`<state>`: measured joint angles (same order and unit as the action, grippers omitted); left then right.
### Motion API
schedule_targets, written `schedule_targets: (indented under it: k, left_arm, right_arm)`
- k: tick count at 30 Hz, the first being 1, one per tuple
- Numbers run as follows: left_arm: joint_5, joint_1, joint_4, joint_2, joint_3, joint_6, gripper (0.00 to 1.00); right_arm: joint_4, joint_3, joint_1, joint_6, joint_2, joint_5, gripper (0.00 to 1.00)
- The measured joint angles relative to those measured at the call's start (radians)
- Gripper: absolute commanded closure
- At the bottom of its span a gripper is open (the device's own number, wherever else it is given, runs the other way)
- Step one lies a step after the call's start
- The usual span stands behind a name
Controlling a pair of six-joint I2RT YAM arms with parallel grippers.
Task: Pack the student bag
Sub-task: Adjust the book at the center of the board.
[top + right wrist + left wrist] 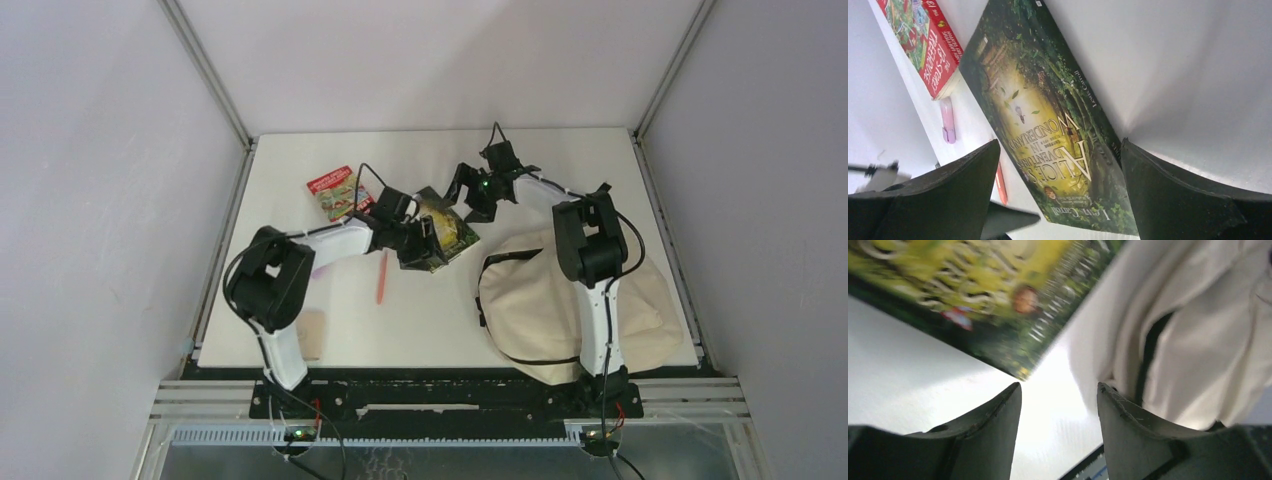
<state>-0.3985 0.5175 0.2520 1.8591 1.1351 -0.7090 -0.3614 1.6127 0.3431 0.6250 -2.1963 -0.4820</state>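
Observation:
The student bag point(545, 300), cream canvas with black straps, lies at the front right under my right arm; it also fills the right of the left wrist view point(1198, 340). A green Alice in Wonderland book point(447, 235) lies mid-table. My left gripper point(424, 245) is at the book's near-left edge. It is open point(1058, 385), with bare table between its fingers and the book's corner point(998, 305) just beyond the tips. My right gripper point(470, 203) hovers over the book's far-right side. It is wide open point(1059, 142) and the book's cover point(1048, 130) shows between its fingers.
A red book point(335, 193) lies to the left of the green one, also seen in the right wrist view point(923, 40). An orange-red pen point(381, 277) lies in front of the books. A small pink item point(948, 120) sits beside the red book.

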Motion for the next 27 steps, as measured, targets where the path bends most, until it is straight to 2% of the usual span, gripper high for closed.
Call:
schedule_targets:
  k: [4,7,10,14,17,23,27]
  left_arm:
    - [-0.020,0.032,0.037,-0.093,-0.002,0.011,0.37]
    - [-0.015,-0.022,0.072,-0.154,0.027,0.029,0.36]
    - [0.005,-0.098,0.091,-0.153,0.095,0.040,0.38]
    - [0.031,-0.185,0.118,-0.053,0.244,0.053,0.38]
    - [0.059,-0.215,0.141,0.061,0.360,0.058,0.38]
    - [0.092,-0.217,0.222,0.261,0.571,0.066,0.38]
    - [0.092,-0.217,0.237,0.370,0.688,0.066,0.38]
  right_arm:
    - [-0.022,0.019,-0.007,-0.027,0.008,0.005,0.02]
    - [-0.024,-0.019,-0.021,-0.039,0.050,0.016,0.02]
    - [-0.022,-0.135,-0.042,-0.047,0.159,0.036,0.02]
    - [-0.007,-0.278,-0.040,-0.048,0.294,0.066,0.02]
    - [0.011,-0.367,0.020,-0.047,0.361,0.086,0.02]
    - [0.032,-0.446,0.148,-0.024,0.378,0.081,0.02]
    - [0.056,-0.450,0.165,0.015,0.363,0.061,0.02]
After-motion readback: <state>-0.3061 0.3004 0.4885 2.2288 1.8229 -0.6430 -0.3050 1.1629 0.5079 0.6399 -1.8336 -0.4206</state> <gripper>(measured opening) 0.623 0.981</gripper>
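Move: The Alice book lies with its middle roughly 8 cm ahead of the left hand and 1 cm to its right, and about 5 cm back and 5 cm left of the right hand; its top is just below both. From the left hand, the red book is some 17 cm ahead and 26 cm left, the coral pen 4 cm back and 14 cm left. The bag's middle sits around 26 cm back and 32 cm right of the right hand. The right hand's far finger comes away from the book's far-right edge; the hand rises about 3 cm, swings right and then back and left around the book to its near end, some 13 cm back. The left hand leaves the near corner, lifts 9 cm and arcs forward about 19 cm and slightly left, then sinks over the book's far end, turning roughly 15 degrees counter-clockwise. Both grippers stay open. ##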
